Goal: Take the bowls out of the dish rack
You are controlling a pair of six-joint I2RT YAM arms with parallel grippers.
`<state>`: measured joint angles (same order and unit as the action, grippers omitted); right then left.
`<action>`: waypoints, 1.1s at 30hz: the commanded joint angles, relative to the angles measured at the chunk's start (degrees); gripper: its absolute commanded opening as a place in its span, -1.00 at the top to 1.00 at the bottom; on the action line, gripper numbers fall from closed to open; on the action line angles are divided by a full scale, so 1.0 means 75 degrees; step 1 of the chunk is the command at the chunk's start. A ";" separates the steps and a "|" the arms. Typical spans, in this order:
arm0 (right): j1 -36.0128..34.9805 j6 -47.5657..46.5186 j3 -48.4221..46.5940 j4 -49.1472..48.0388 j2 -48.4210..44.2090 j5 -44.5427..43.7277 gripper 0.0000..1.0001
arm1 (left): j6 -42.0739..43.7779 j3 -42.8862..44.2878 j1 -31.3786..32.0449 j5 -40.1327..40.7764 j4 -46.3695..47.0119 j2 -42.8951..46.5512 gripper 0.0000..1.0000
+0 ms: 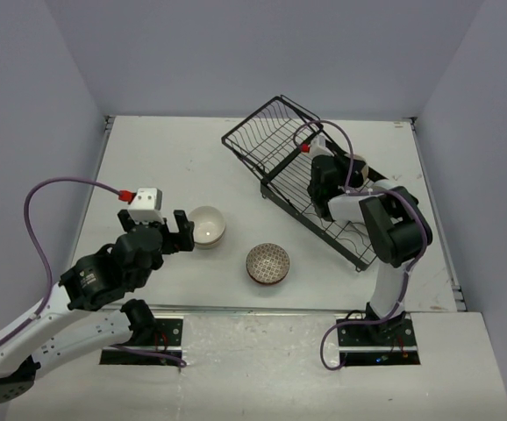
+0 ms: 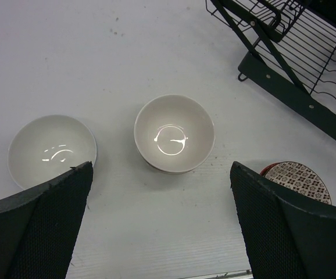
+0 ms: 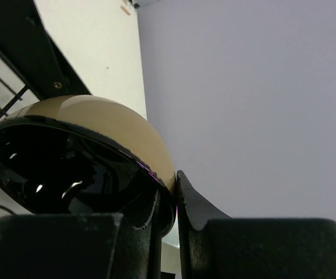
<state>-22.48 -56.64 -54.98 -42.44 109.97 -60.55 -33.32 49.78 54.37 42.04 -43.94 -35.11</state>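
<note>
The black wire dish rack (image 1: 290, 149) stands at the back right and also shows in the left wrist view (image 2: 307, 64). My right gripper (image 1: 341, 175) is over the rack, shut on the rim of a tan bowl with a black inside (image 3: 98, 125), one finger inside and one outside (image 3: 171, 192). My left gripper (image 1: 171, 230) is open and empty well above the table (image 2: 159, 197). Two plain white bowls stand upright on the table ahead of it, one in the middle (image 2: 174, 132) and one to the left (image 2: 52, 148). A brown patterned bowl (image 1: 267, 263) stands on the table to the right (image 2: 299, 180).
The white table (image 1: 174, 149) ends at a metal strip along its near edge (image 1: 306, 309). Grey walls close in the back and both sides. A purple cable (image 1: 60, 186) loops from my left arm.
</note>
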 commanded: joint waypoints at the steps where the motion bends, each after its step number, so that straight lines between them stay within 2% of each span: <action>1: -0.0038 -0.0732 -0.0146 -0.2052 -0.0167 -0.0340 1.00 | 0.0154 -0.0051 -0.0077 0.0219 0.0257 0.0088 -1.00; 6: -0.0061 -0.1879 -0.0181 -0.3480 -0.0073 -0.0363 1.00 | 0.0107 -0.0063 -0.0136 0.0277 0.0269 0.0135 -1.00; 9: -0.0143 -0.2046 -0.0193 -0.3706 -0.0318 -0.0410 1.00 | 0.0153 -0.0063 -0.0171 0.0219 0.0339 0.0123 -1.00; 12: -0.0295 -0.0540 -0.0274 -0.1710 -0.1123 -0.0376 1.00 | 0.0247 -0.0040 -0.0206 0.0078 0.0445 0.0088 -1.00; 13: -0.0330 0.1369 -0.0565 0.0921 -0.1418 -0.0085 1.00 | 0.0259 -0.0016 -0.0218 0.0043 0.0468 0.0076 -1.00; 15: -0.0354 0.4092 -0.1301 0.4467 -0.2190 0.0710 1.00 | 0.0283 0.0007 -0.0218 -0.0074 0.0515 0.0041 -1.00; 16: -0.0331 0.5847 -0.1666 0.5669 -0.2345 0.1179 1.00 | 0.0283 0.0042 -0.0218 -0.0098 0.0539 0.0041 -1.00; 17: -0.0331 0.6166 -0.1994 0.6737 -0.2497 0.1624 1.00 | 0.0283 0.0066 -0.0218 -0.0202 0.0550 -0.0005 -1.00; 19: -0.0412 0.6821 -0.2090 0.7411 -0.2918 0.1792 1.00 | 0.0213 0.0194 -0.0218 -0.0366 0.0574 -0.0110 -1.00; 23: -0.0495 0.8077 -0.2278 0.8597 -0.3564 0.3173 1.00 | -0.0010 0.0417 -0.0218 -0.1196 0.1076 -0.0625 -1.00; 24: -0.0483 0.8335 -0.2337 0.8855 -0.3670 0.3860 1.00 | -0.0057 0.0499 -0.0218 -0.1339 0.1182 -0.0789 -1.00; 26: -0.0495 0.9015 -0.2536 0.9465 -0.3858 0.4637 1.00 | -0.0034 0.0860 -0.0218 -0.1796 0.1533 -0.1573 -1.00; 27: -0.0495 0.9214 -0.2618 0.9675 -0.3858 0.5394 1.00 | 0.0001 0.1060 -0.0206 -0.1913 0.1581 -0.1912 -1.00; 31: -0.0507 0.9988 -0.3051 1.0600 -0.3870 0.6581 1.00 | 0.0329 0.2489 -0.0066 -0.2300 0.1570 -0.4159 -1.00; 33: -0.0507 1.0211 -0.3204 1.0918 -0.3858 0.6947 1.00 | 0.0446 0.3376 0.0097 -0.2324 0.1383 -0.4796 -1.00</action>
<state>-26.00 11.84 -74.24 33.87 82.13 -18.35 -32.82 67.46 53.60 27.86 -35.05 -65.67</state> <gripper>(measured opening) 0.103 0.997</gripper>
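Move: My right hand, pointing forward and right, already grips the rim of the black-lined tan bowl, whose middle hangs about 6 cm below and some 2 cm farther out. The rack's left corner is roughly 28 cm to the left, 1 cm ahead and 11 cm lower; a white bowl in the rack sits 11 cm right, 2 cm back. From my open left hand the tan bowl is about 27 cm ahead, 49 cm right and 16 cm lower; the patterned bowl stands level with that hand, 22 cm right. Keeping the rim pinched, I raise my right hand about 5 cm, then sweep it some 12 cm left and 8 cm back over the rack, rising further before easing down, while rolling the wrist some 65 degrees, left side up. My left hand hardly stirs at first, then reaches right and somewhat forward towards the tan bowl, fingers wide open, turning slightly clockwise. ##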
